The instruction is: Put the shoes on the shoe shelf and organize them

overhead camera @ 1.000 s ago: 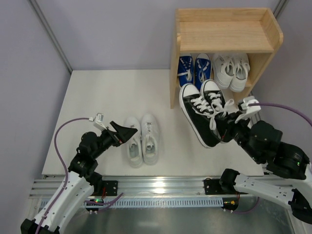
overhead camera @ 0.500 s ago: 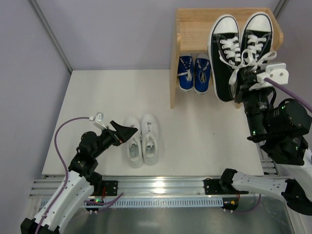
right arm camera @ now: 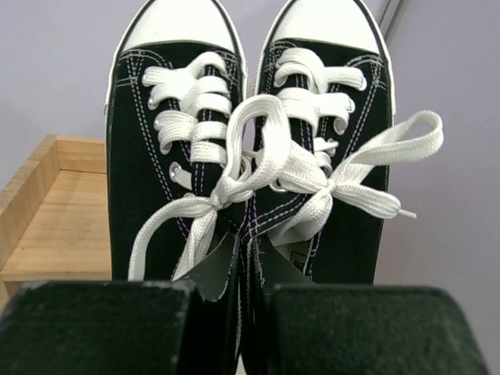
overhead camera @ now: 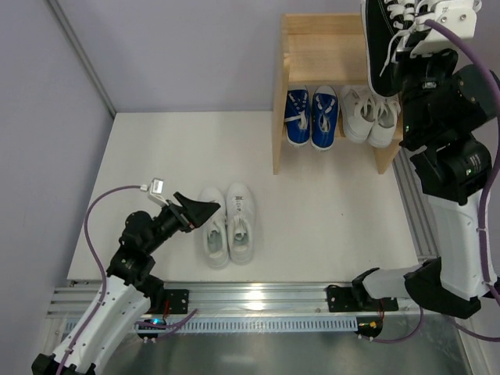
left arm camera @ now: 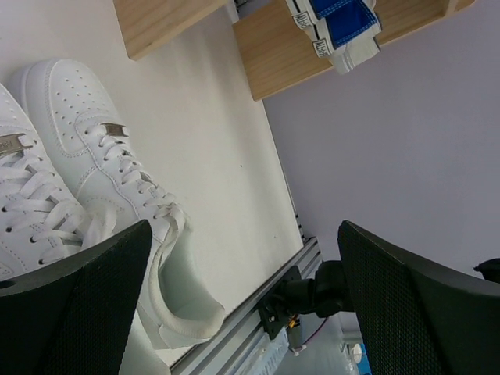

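Observation:
My right gripper [overhead camera: 414, 55] is shut on the black canvas pair [right arm camera: 250, 156], pinching their inner sides together, and holds them high over the right of the wooden shelf [overhead camera: 328, 58], toes up; only part of one shoe [overhead camera: 381, 39] shows at the top edge of the top view. The shelf's upper tier [right arm camera: 55, 219] is bare. Blue sneakers [overhead camera: 312, 116] and small white lace-ups [overhead camera: 367, 113] sit on the lower tier. The plain white low-tops [overhead camera: 228, 225] stand on the table. My left gripper [overhead camera: 205, 209] is open, its fingertips over the left one [left arm camera: 47, 219].
The table's near edge has an aluminium rail [overhead camera: 258, 301]. The right arm's base [left arm camera: 328, 285] shows in the left wrist view. A grey wall stands behind the shelf.
My right arm has lifted the black pair from in front of the shelf up over the top tier. The left arm has barely moved.

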Robot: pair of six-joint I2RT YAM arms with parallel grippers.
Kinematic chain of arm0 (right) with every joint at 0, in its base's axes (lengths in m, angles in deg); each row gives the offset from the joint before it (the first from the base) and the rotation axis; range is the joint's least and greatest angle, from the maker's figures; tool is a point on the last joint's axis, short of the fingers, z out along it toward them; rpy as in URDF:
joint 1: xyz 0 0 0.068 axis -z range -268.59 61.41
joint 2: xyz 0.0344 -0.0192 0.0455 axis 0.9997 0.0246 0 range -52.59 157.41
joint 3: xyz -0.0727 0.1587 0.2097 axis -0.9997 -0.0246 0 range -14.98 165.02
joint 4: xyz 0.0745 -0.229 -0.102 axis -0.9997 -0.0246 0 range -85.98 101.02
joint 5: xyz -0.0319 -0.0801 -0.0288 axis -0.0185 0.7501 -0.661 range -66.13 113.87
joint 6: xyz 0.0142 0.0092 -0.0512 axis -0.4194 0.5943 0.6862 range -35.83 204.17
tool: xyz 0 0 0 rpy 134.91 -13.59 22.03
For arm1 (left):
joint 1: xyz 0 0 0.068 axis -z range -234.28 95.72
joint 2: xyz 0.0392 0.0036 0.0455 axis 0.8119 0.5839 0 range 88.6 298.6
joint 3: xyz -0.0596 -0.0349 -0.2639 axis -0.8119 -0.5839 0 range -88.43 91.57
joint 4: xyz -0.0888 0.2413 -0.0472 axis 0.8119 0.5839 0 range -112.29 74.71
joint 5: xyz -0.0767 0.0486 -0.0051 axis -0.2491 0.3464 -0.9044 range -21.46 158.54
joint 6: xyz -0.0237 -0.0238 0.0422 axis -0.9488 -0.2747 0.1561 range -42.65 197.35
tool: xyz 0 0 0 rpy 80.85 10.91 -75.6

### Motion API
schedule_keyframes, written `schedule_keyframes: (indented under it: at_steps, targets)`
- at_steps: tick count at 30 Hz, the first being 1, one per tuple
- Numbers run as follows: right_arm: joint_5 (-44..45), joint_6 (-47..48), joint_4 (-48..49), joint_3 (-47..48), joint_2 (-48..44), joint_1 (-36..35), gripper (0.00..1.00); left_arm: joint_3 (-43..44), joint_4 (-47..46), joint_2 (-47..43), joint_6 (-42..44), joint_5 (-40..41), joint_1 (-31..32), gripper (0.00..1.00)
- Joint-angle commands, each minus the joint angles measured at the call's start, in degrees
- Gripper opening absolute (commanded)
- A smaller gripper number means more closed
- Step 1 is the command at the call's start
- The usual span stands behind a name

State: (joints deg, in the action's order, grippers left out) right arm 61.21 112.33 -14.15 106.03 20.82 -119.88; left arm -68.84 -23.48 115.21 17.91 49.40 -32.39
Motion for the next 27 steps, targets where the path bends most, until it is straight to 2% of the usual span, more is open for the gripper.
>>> schedule_keyframes:
  at_steps: [1,8,13,18,27]
  targets:
    - [-15.2,-8.7,-4.4,9.5,4.1,5.3,0.04,2.5,-1.3,-1.7,0.5,-1.5,0.1,1.00]
    - [-29.9,-18.4,-2.1,13.0,11.8,21.3,0.04,3.0,1.0,-5.6,1.2,-0.8,0.0,1.00]
    - [-35.7,-24.0,6.3,10.6,14.9,32.1,0.04,3.0,3.1,-6.7,1.2,-0.9,0.0,1.00]
    - [-33.9,-23.6,12.5,10.8,16.6,33.2,0.04,2.2,3.3,-7.6,1.0,-0.1,0.0,1.00]
    - [-30.5,-22.4,15.6,13.3,18.4,33.9,0.04,2.4,2.9,-6.6,1.4,0.6,0.1,1.00]
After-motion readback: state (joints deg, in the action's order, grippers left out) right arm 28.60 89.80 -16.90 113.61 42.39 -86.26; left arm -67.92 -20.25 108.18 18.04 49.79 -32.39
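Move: Ahead of the right hand, which already holds the black sneakers by their inner sides, the free right half of the top shelf lies about 25 cm farther out, 7 cm to the right and 18 cm down. On the tier below stand the white sneakers, some 22 cm ahead, 8 cm right and 42 cm down, and the blue sneakers, 22 cm ahead, 15 cm left, equally low. From the left hand that shelf place is roughly 32 cm ahead, 60 cm right and 23 cm up. Swinging the black sneakers forward by about 17 cm and some 7 cm to the right, the right hand brings them in over the right half of the top shelf, sinking roughly 11 cm, then lifting back 3 cm. Its wrist tips down nearly 20 degrees, then levels partway; the fingers keep their pinch. The empty left hand rises about 2 cm. ##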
